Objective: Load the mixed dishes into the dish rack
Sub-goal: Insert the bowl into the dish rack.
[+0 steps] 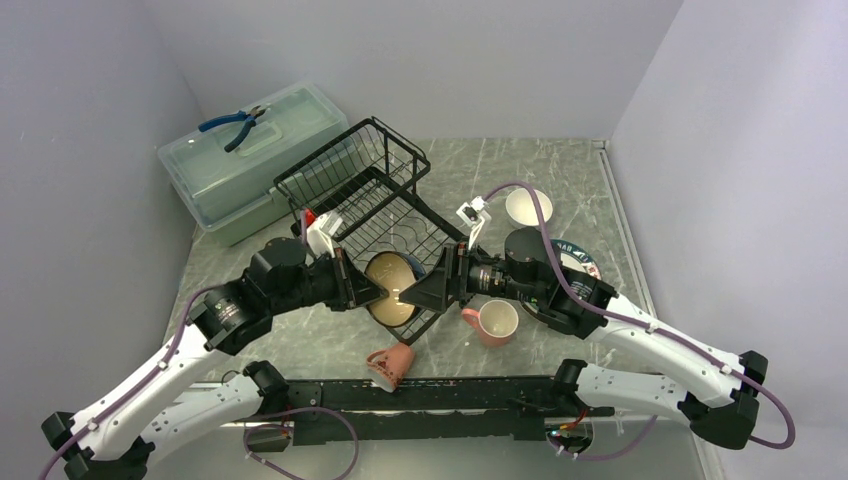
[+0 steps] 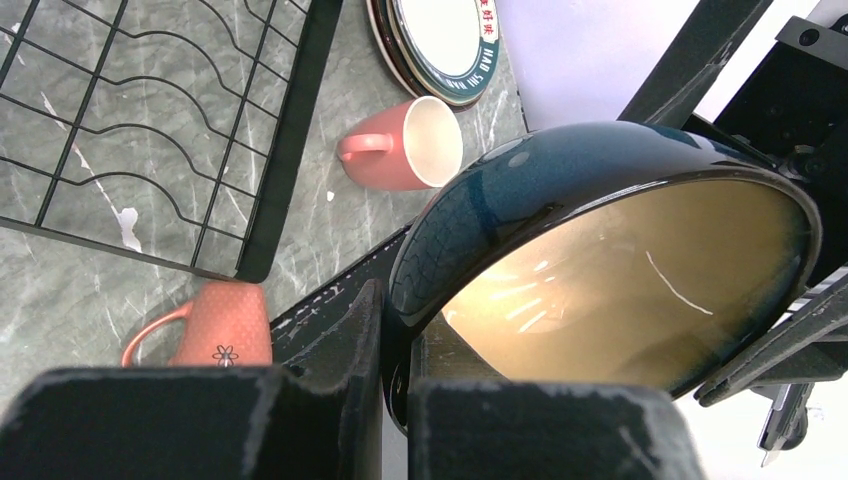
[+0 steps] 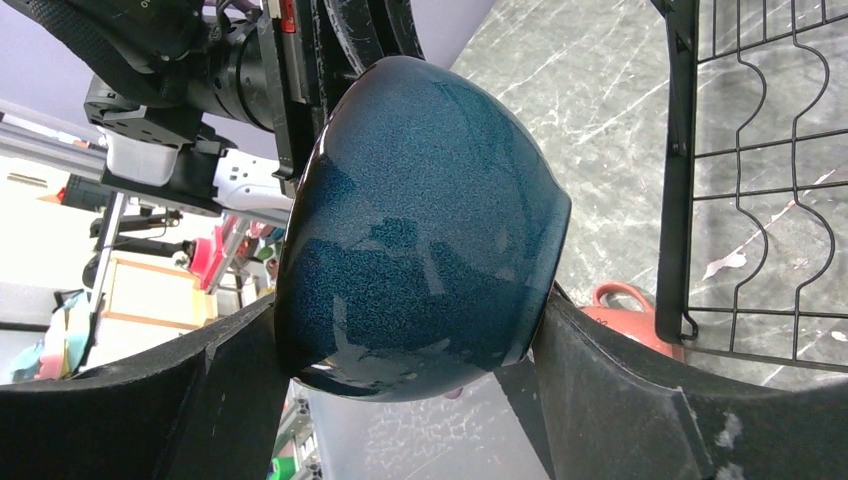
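Note:
A glossy teal bowl [image 1: 392,288] with a cream inside hangs on its side between the two arms, over the near corner of the black wire dish rack [image 1: 370,190]. My left gripper [image 2: 400,300] is shut on the bowl's rim [image 2: 600,260], one finger inside and one outside. My right gripper [image 3: 410,310] spans the bowl's round outside [image 3: 420,210], both fingers against its sides. A pink mug [image 1: 492,322] stands upright on the table right of the rack. A salmon dotted mug [image 1: 392,363] lies near the front. The lettered plate [image 1: 578,258] sits partly under the right arm.
A small white bowl [image 1: 527,207] stands behind the right arm. The pale green lidded box [image 1: 250,160] with blue pliers [image 1: 235,125] on it is at the back left. Walls close in left and right. The rack's wire floor [image 2: 150,120] shows nothing on it.

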Robot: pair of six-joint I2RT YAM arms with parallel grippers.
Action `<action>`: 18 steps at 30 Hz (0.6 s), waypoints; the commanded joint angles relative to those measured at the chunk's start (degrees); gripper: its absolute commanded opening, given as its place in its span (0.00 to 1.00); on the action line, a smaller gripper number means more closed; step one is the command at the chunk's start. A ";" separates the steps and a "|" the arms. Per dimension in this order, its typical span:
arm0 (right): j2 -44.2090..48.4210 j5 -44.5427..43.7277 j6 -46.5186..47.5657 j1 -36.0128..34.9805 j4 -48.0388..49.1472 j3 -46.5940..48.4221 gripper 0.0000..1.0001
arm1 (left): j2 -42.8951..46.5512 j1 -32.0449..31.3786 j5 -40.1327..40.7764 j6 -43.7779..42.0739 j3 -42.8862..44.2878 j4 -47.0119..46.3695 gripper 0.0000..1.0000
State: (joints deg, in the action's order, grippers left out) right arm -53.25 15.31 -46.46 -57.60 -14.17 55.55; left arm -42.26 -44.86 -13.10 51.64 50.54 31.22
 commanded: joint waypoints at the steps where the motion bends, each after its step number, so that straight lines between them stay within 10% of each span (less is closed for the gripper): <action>1: 0.36 0.13 0.53 -1.11 2.64 3.80 0.33 | -0.36 0.07 1.49 -0.08 3.51 -5.00 0.13; 18: -1.77 -3.01 4.26 2.46 -3.69 9.11 0.23 | -0.63 0.06 6.30 -3.24 5.03 1.83 0.55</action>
State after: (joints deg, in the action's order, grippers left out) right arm -55.51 12.69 -43.83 -56.47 -22.22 59.27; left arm -42.98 -44.88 -9.52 50.52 52.60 31.81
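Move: The bowl, rim facing left, is held by both hands; its middle lies some 4 cm to the left hand's right and 3 cm higher. From the right hand, the middle of the dish rack's open tray lies about 19 cm ahead, on its line, and 22 cm down; from the left hand it is about 19 cm ahead, 4 cm right and 17 cm down. About 21 cm below the right hand, the fallen mug lies 9 cm back and 4 cm left; the standing mug is 18 cm right, level with it. Opening from nearly shut to about half, the left fingers let go of the bowl's rim while that hand rises and edges forward, about 1 cm each way. The right hand keeps the bowl between its wide-set fingers and, once the left is opening, sinks about 1.5 cm and goes just over 1 cm forward and a little right towards the rack, its fingers tipping down some 5 to 10 degrees. ##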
